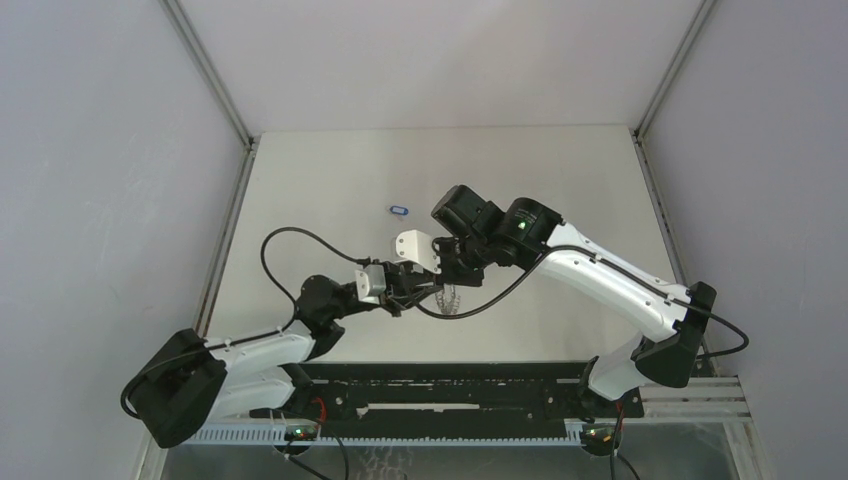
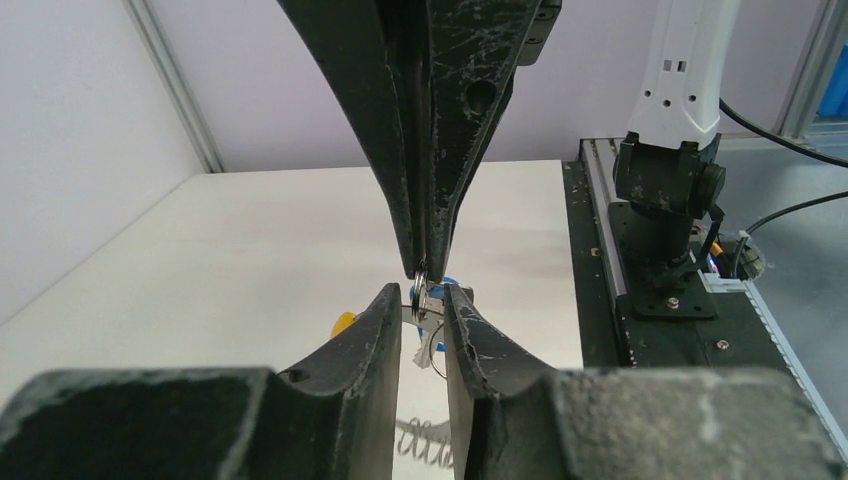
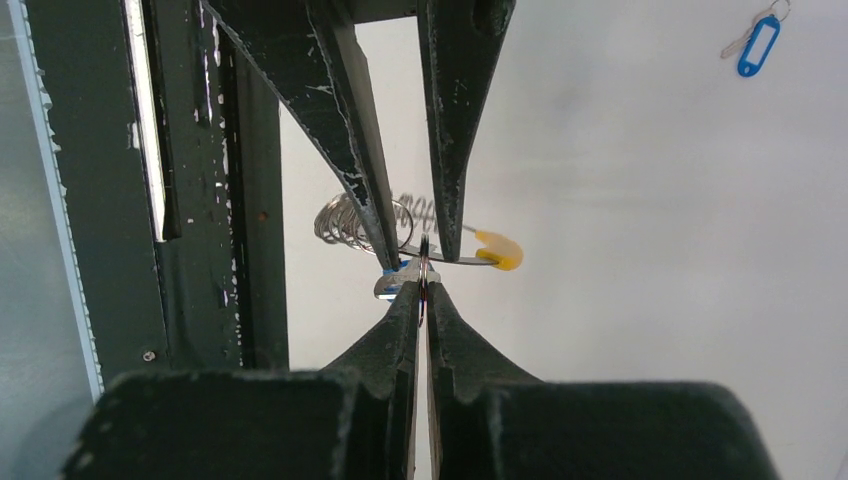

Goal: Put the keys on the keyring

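Both grippers meet in mid-air over the table's near middle. My right gripper (image 3: 424,287) is shut on the thin silver ring of one key (image 2: 432,340), whose blue tag (image 2: 452,283) peeks out behind. My left gripper (image 2: 423,300) faces it, its jaws a narrow gap apart, straddling that key and the keyring's wire. The keyring (image 3: 352,220) hangs just under the fingertips, its coiled silver part and its yellow piece (image 3: 500,251) showing; in the top view the keyring (image 1: 450,298) dangles below both grippers. The other key (image 1: 400,210) lies flat on the table behind them, also in the right wrist view as a blue-tagged key (image 3: 757,42).
The table (image 1: 560,180) is white with grey walls on three sides. A black rail with the arm bases (image 1: 450,385) runs along the near edge, close under the grippers. The right arm's base (image 2: 665,200) stands at the right of the left wrist view.
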### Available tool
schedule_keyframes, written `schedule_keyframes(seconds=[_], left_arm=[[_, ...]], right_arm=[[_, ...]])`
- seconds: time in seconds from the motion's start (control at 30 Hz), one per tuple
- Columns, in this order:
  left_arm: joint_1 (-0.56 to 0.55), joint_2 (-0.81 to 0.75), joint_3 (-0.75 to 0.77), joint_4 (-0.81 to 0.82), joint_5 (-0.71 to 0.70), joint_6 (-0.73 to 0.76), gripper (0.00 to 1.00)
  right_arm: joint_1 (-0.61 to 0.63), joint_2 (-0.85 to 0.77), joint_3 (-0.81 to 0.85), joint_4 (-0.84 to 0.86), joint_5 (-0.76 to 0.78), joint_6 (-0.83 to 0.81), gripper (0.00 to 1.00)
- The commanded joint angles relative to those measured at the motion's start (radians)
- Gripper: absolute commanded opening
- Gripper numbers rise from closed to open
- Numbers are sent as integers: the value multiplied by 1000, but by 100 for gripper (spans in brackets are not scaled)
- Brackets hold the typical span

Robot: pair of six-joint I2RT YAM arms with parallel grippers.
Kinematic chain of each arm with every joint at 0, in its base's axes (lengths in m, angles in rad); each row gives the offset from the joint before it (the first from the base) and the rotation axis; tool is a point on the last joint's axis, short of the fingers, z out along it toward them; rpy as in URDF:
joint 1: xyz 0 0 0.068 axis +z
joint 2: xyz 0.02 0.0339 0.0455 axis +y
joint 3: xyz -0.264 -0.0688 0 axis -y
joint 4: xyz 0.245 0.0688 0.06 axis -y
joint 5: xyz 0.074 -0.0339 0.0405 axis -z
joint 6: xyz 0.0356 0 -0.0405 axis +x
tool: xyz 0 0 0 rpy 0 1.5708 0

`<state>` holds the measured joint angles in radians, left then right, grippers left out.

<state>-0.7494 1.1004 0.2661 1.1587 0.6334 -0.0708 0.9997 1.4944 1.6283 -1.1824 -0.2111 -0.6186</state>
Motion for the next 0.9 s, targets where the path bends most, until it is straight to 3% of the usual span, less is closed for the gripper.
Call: schedule_keyframes(seconds=[0.0, 0.2, 0.33, 0.4, 0.63, 0.87], left_arm=[[4, 14, 72, 45, 31, -18, 25], [4, 28, 84, 45, 45, -23, 19], [4, 31, 84, 45, 48, -20, 2], [4, 27, 80, 47, 43, -15, 0], [9, -5, 17, 154, -13, -26, 0], [25, -4, -2, 241, -11, -76, 0]], right_arm=[[11, -4, 53, 21, 4, -15, 0], [21, 2, 62, 20, 4, -22, 0], [22, -3, 63, 21, 1, -25, 0], [21, -15, 57, 27, -2, -23, 0], [-62, -163, -84, 168, -105, 10, 25], [-218, -329, -288, 389, -397, 58, 35]])
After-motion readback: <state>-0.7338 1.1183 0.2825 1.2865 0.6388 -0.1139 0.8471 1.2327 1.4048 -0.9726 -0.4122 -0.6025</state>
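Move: The keyring loop is pinched in the right fingertips, about 1 cm below the right hand point, and sits between the left hand's parted fingers, some 1 cm to the right and 1 cm above. From the left hand, the coils hang roughly 3 cm back, 1 cm right and 3 cm lower; the yellow tag is about 3 cm ahead, 1 cm right, 2 cm lower. The loose blue-tagged key lies on the table about 27 cm ahead, 8 cm left, 23 cm below. Left hand pinches the keyring loop; right opens, lets go; both rise about 3 cm, the right retreating rightward. ##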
